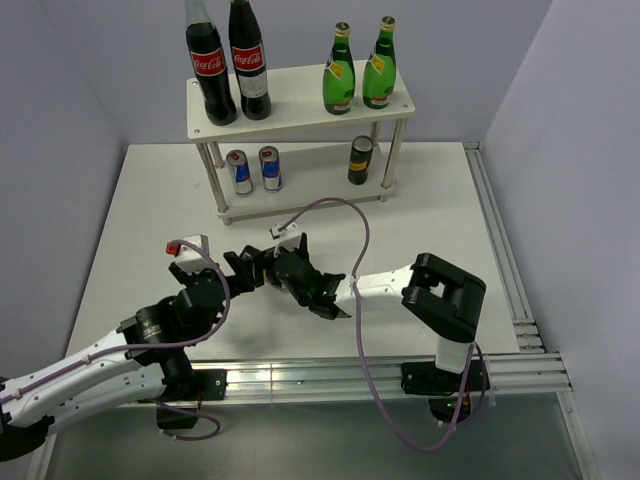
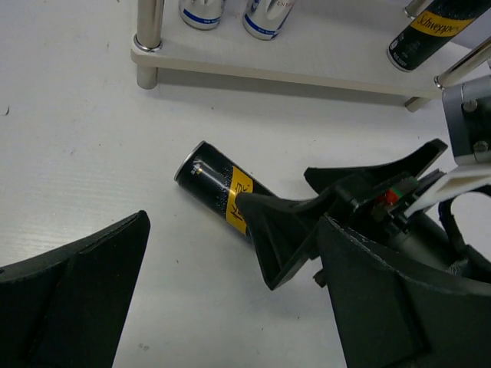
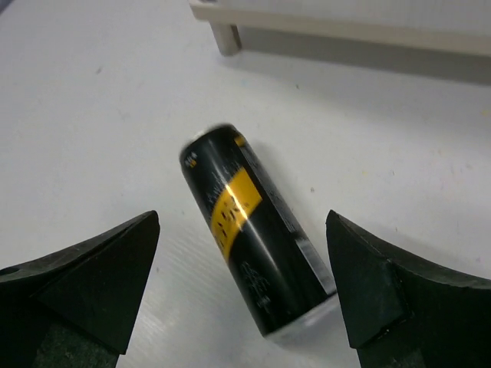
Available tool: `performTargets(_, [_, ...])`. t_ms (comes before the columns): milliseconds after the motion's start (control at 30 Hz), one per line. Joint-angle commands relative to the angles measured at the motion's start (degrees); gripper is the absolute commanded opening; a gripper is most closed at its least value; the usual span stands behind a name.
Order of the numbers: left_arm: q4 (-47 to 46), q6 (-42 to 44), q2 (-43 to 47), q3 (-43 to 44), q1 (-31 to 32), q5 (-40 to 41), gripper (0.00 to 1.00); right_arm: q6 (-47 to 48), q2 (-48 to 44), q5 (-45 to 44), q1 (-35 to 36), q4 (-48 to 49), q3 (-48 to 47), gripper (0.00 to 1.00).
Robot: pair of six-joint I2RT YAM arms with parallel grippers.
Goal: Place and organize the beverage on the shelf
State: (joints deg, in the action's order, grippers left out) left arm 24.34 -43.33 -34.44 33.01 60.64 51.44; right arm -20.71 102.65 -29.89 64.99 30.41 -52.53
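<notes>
A dark can with a yellow label (image 3: 253, 245) lies on its side on the white table, in front of the shelf (image 1: 300, 92). My right gripper (image 3: 242, 222) is open and is above and short of this can, without touching it. My left gripper (image 2: 230, 268) is open and empty, just left of the right gripper's fingers (image 2: 268, 238), with the can (image 2: 219, 186) ahead of it. The shelf's top board carries two green bottles (image 1: 340, 72). Its lower board holds two blue-and-silver cans (image 1: 239, 172) and a second dark can (image 1: 360, 160). In the top view both grippers (image 1: 240, 268) (image 1: 280, 262) meet and hide the lying can.
Two tall cola bottles (image 1: 212, 75) stand on the left of the shelf's top board. A purple cable (image 1: 365, 240) loops over the right arm. Walls close in the table at the back and sides, and a rail (image 1: 500, 250) runs along its right edge.
</notes>
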Motion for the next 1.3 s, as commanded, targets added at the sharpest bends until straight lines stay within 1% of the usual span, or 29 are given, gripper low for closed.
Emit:
performTargets(0, [-1.8, 0.5, 1.1, -0.5, 0.3, -0.2, 0.99, 2.9, 1.5, 4.0, 0.0, -2.8, -6.2, 0.96])
performTargets(100, [-1.7, 0.4, 2.2, -0.7, 0.3, 0.1, 0.98, 4.1, 3.5, 6.1, 0.0, -5.9, -9.9, 0.97])
performTargets(200, [-1.6, 0.2, 3.4, -0.8, 0.3, 0.0, 0.98, 5.4, 7.5, 8.4, -0.2, -9.2, -13.8, 0.97])
performTargets(333, [-1.8, 0.3, 5.3, -1.5, 0.3, -0.1, 0.98, 5.0, 11.4, 11.5, -1.7, -12.7, -17.2, 0.97])
performTargets(567, [-1.9, 0.4, 7.8, -2.1, 0.4, -0.5, 0.98, 6.9, 13.6, 10.6, -3.2, -14.4, -16.0, 0.97])
performTargets(767, [-1.9, 0.4, 8.9, -2.3, 0.5, -0.6, 0.98, 8.1, 15.7, 10.6, -5.8, -17.1, -17.0, 0.97])
performTargets(967, [-1.8, 0.3, 9.9, -2.4, 0.6, -0.4, 0.98, 8.1, 16.3, 11.3, -6.3, -19.1, -16.9, 0.96])
performTargets(1067, [-1.7, 0.2, 10.4, -2.5, 0.6, -0.4, 0.97, 7.2, 16.0, 12.0, -6.2, -19.3, -16.0, 0.92])
performTargets(1167, [-1.8, 0.3, 10.6, -2.6, 0.6, -0.4, 0.97, 6.6, 15.3, 13.4, -6.2, -19.3, -15.4, 0.65])
performTargets(1200, [-1.8, 0.3, 10.6, -2.6, 0.6, -0.3, 0.97, 6.5, 15.3, 13.9, -6.2, -19.5, -15.5, 0.46])
performTargets(1233, [-1.8, 0.3, 10.6, -2.7, 0.6, -0.4, 0.97, 6.6, 15.3, 14.4, -6.2, -20.0, -15.7, 0.34])
performTargets(1267, [-1.9, 0.4, 10.6, -2.7, 0.6, -0.3, 0.97, 6.6, 15.4, 15.1, -6.1, -20.4, -16.1, 0.14])
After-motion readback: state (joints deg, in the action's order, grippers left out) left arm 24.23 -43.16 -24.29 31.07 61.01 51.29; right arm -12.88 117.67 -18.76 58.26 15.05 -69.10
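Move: The black Schweppes can lies on its side on the table, about 4 cm ahead of the right hand, 2 cm left and 7 cm below. From that hand, the shelf's left front foot is some 17 cm ahead and 10 cm left, the right-hand Red Bull can 23 cm ahead and 1 cm left, and the left gripper 8 cm back, 8 cm left and higher. From the left hand the Schweppes can is roughly 12 cm ahead, 6 cm right and 17 cm below. The right hand swings left, then forward and back right, sinking about 7 cm, and pinches the lying can. ##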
